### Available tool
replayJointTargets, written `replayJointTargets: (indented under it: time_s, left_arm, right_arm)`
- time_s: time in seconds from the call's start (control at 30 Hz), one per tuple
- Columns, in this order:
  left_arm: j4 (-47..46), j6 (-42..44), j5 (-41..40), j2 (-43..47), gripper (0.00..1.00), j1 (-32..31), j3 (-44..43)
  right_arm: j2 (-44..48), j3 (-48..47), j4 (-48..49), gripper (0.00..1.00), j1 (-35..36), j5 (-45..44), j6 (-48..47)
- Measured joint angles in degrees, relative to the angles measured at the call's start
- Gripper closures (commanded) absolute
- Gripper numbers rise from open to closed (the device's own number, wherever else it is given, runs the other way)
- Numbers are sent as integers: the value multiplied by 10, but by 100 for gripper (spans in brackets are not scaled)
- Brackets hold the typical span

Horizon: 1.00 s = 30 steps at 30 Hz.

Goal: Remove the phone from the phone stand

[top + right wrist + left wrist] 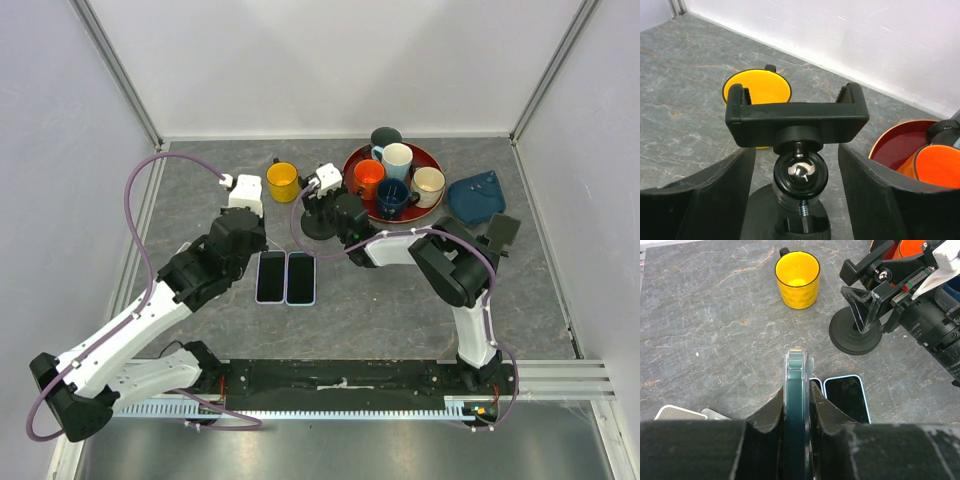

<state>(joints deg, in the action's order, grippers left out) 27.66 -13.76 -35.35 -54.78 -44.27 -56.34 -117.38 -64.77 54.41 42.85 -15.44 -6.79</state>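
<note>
The black phone stand (318,216) stands on the grey table with its clamp (797,119) empty. My right gripper (796,150) is open, its fingers on either side of the stand's ball joint with a gap on each side. My left gripper (797,396) is shut on a dark green phone (798,385), held edge-on above the table to the left of the stand (860,315). In the top view the left gripper (240,236) is just above two phones lying flat.
Two dark phones (271,277) (300,278) lie side by side under the left gripper. A yellow mug (282,181) stands left of the stand. A red tray (436,163) holds several mugs at the back right. A blue cloth (476,195) lies beside it.
</note>
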Motion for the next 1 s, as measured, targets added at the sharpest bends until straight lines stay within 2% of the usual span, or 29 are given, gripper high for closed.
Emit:
replayJointTargets:
  time_s: [0.17,0.27,0.47,0.67,0.83,1.0]
  left_arm:
    - [0,-1,19,1,98,16,0]
    - [0,-2,28,1,98,21,0]
    - [0,-10,35,9,98,36,2]
    - [1,-38,61,11,98,63,2]
    - [12,-77,95,0,98,101,2]
    - [22,-111,181,-24,98,161,2]
  right_arm:
    - [26,-1,-52,4,-3,9,-12]
    - [77,11,-78,2,-3,30,-14]
    - [236,56,-134,2,2,81,-25]
    - [365,127,-175,2,51,97,-68]
    - [387,182,-197,2,119,85,-96]
    - [357,200,-194,2,183,41,-127]
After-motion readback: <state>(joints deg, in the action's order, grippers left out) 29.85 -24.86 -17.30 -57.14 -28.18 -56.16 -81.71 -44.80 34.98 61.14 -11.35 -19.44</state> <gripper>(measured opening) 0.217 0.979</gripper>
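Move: Held in the left fingers, the phone has its middle about 17 cm back, 11 cm left and 8 cm above the right hand. The right hand itself is around the emptied phone stand, whose middle is 1 cm ahead and 5 cm below; the yellow mug is some 9 cm ahead and 10 cm left, 9 cm lower. From the left hand, the left table phone lies roughly 4 cm ahead, 2 cm left and 23 cm below, the right table phone 4 cm ahead, 6 cm right. Upward and back, the right hand pulls clear of the phone stand, its fingers spreading from part open to fully open; it climbs some 15 cm, then sinks about 8 as it keeps drawing back, 20 cm in all, swinging left towards the held phone. The left hand keeps its pinch on the phone, eases slightly left and forward, then dips 3 cm, tilting and rolling its left side down towards the table phones. ##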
